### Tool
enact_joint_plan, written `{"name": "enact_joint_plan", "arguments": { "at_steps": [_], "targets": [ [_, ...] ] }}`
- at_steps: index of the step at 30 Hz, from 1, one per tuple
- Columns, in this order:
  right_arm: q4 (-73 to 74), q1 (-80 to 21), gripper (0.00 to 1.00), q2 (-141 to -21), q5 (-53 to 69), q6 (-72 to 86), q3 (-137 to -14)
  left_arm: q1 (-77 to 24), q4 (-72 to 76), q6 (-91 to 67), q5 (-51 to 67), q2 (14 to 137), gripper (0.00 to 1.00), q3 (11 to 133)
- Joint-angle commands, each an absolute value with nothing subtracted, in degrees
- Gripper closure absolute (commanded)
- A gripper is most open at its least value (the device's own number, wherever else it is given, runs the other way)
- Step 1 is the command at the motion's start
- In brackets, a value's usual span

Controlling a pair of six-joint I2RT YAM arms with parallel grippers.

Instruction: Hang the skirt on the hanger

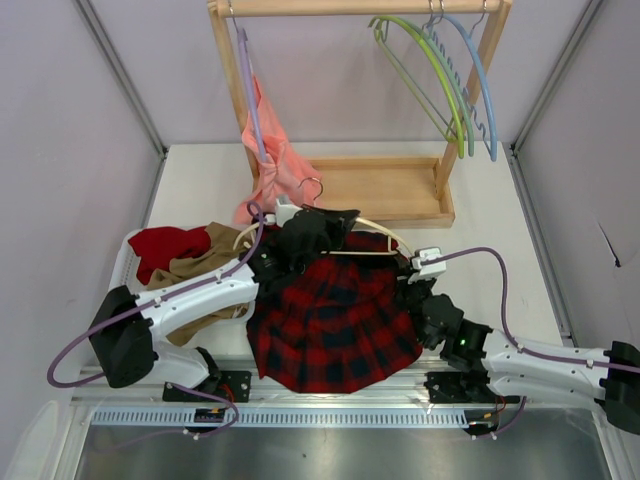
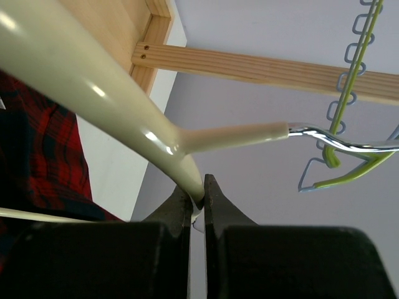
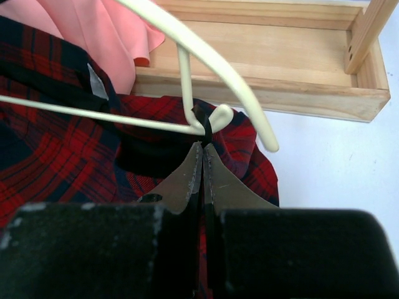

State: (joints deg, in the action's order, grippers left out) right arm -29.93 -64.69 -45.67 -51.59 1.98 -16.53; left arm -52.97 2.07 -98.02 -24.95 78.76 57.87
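The red and black plaid skirt (image 1: 330, 325) lies spread on the table between the two arms. Its upper edge runs under the cream hanger (image 1: 372, 232). My left gripper (image 1: 300, 235) is shut on the hanger (image 2: 93, 87) close to its neck. The metal hook (image 2: 336, 140) sticks out to the right in the left wrist view, and plaid cloth (image 2: 43, 156) shows at the left. My right gripper (image 3: 203, 146) is shut on a thin black loop of the skirt (image 3: 56, 156), right at a notch in the hanger (image 3: 206, 59) near its right end. From above, the right gripper (image 1: 415, 285) sits at the skirt's right edge.
A wooden rack (image 1: 385, 190) stands at the back, with a tray base just behind the hanger. A salmon-pink garment (image 1: 275, 160) hangs from it on a lilac hanger; green and blue hangers (image 1: 455, 85) hang at its right. A tan-brown cloth (image 1: 205, 262) and a red cloth (image 1: 165, 245) lie at the left.
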Motion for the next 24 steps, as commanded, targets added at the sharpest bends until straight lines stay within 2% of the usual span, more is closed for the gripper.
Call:
{"name": "enact_joint_plan", "arguments": {
  "at_steps": [1, 13, 14, 15, 17, 18, 19, 21, 24],
  "targets": [
    [-31.1, -66.1, 1.0, -45.4, -52.1, 4.2, -18.7, -52.7, 6.6, -96.2, -27.9, 78.3, 1.0, 61.0],
    [-22.7, -66.4, 1.0, -45.5, -53.1, 7.6, -20.7, -52.4, 10.4, -92.2, -26.5, 76.6, 1.0, 63.4],
    [-21.4, -66.4, 0.97, -45.1, -52.0, 7.9, -22.3, -52.3, 10.5, -90.7, -26.5, 76.6, 1.0, 64.7],
    [-19.4, -66.3, 0.81, -44.5, -50.4, 7.9, -23.5, -52.4, 10.3, -89.3, -26.6, 76.6, 1.0, 65.5],
    [-11.2, -66.3, 0.59, -42.6, -43.4, 8.5, -26.8, -52.4, 9.7, -83.7, -25.9, 76.6, 1.0, 69.2],
    [-7.7, -66.2, 0.42, -39.9, -40.8, 9.0, -30.7, -52.6, 8.8, -82.1, -25.8, 76.7, 1.0, 70.4],
    [-1.3, -66.1, 0.04, -36.8, -35.0, 9.1, -34.6, -52.8, 7.7, -79.0, -25.1, 76.6, 1.0, 71.7],
    [5.8, -66.2, 0.01, -33.5, -29.3, 8.6, -38.4, -53.7, 6.8, -76.0, -25.7, 75.6, 1.0, 72.9],
    [17.3, -66.2, 0.01, -27.9, -22.3, 9.2, -46.3, -55.3, 5.7, -67.1, -28.4, 73.5, 1.0, 74.7]
  ]
}}
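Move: The left gripper holds the hanger by its neck. From there the rack's rail (its middle) lies about 25 cm ahead, 8 cm right and some 22 cm up, and the pink cloth 17 cm ahead and 12 cm left, roughly level. The right gripper pinches the skirt's black loop at the hanger's right notch, barely 2 cm ahead of the fingertips and 1 cm up; the skirt's body lies about 16 cm left, level fore-and-aft and 13 cm below. Open the right gripper wide to let go of the skirt's black loop, then pull it quickly up about 10 cm and back some 5 cm, clear of the hanger's right end, drifting slightly left and turning counter-clockwise. Keep the left grip shut on the hanger's neck and raise it about 11 cm, slowly then faster, tipping the fingers up some 15 degrees. ##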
